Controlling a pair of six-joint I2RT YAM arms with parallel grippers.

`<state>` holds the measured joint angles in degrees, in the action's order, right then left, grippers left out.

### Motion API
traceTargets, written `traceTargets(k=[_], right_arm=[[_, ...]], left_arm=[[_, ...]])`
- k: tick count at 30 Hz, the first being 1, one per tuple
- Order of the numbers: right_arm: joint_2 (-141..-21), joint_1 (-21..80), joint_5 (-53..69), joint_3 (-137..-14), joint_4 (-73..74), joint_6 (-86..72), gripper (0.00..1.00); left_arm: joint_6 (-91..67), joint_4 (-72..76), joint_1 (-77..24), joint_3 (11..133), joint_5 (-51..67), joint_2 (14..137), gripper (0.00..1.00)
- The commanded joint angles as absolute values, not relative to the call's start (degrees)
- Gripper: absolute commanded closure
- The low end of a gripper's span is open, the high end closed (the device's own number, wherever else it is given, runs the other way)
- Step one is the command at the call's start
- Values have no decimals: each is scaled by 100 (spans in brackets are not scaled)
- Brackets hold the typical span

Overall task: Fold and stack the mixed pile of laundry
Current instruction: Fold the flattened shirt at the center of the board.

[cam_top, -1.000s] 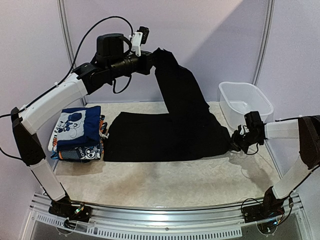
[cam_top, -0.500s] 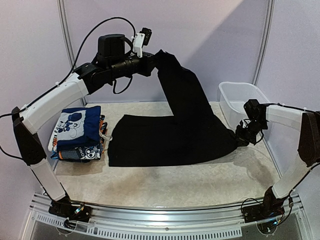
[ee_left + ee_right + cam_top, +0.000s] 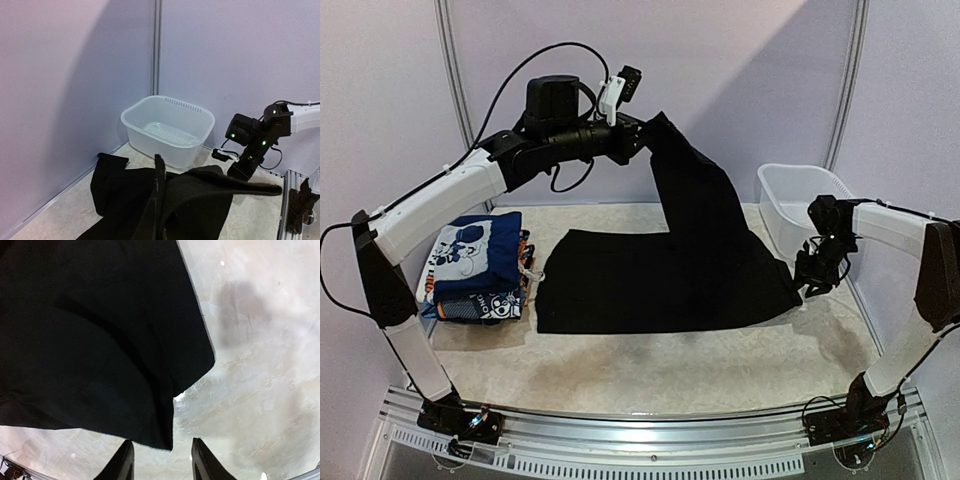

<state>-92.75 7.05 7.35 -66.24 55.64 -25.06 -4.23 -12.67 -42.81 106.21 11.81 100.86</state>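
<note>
A large black garment lies spread on the table, and one part of it rises in a steep sheet to my left gripper, which is shut on its top edge high above the table. In the left wrist view the black cloth drapes down from the shut left gripper. My right gripper hovers open just off the garment's right corner. The right wrist view shows that corner lying loose on the table between and ahead of the spread fingertips. Folded cartoon-print and navy pieces are stacked at the left.
A white plastic tub stands at the back right, close behind the right arm; it shows in the left wrist view as well, tub. Purple walls close the back and sides. Bare marbled tabletop lies in front of the garment.
My right gripper opened and let go of the garment's right corner, which now lies on the table. The left gripper carried the raised cloth a little to the right.
</note>
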Motion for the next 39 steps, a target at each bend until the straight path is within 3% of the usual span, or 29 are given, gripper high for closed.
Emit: traceTargets(k=[1,6,10,16,25,39], right_arm=[[-8511,684,1008,-6792,5627,-1939,56],[-7447,740,2096,-6686,4979,-1017,44],[-6453,1148,2570,-6415,4005,-448,40],[-5741,2410,2446,-6161,2488,177,34],[-6680,3778,1413,-7100,2068,1598,30],[-7883,4569,561,-8055,1766,2522,28]], left_arm=[[-96,-1145,-4219,10564,2130,10135,100],[117,-1455,-4201,10590,2488,10073,100],[66,-1550,-4192,10573,2616,10026,100],[-196,-1638,-4192,10508,2750,9981,100],[-379,-1775,-4201,10443,2813,9910,100],[-598,-1936,-4219,10416,2710,9809,100]])
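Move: The raised part of the shirt, hanging from the left hand's shut fingers, is the right hand's goal: roughly 30 cm to its left, 30 cm up and 6 cm ahead. From the left hand that stretch of cloth is about 5 cm down, 4 cm right and 1 cm back. The shirt's flat part centres 31 cm left of the right hand, 2 cm ahead and 5 cm below; the white basket is straight ahead, 17 cm out and some 3 cm higher. The right hand, already clear of the shirt's right corner, rises fast and then sweeps left, roughly 29 cm up and 26 cm across, swinging from pointing down to pointing forward-left and slightly down while its fingers open wider, and arrives open beside the cloth hanging under the left gripper. The left hand keeps its shut grip on the raised cloth, drawing it back some 4 cm and then lowering it about 3 cm, with a clockwise turn of about 15 degrees. ##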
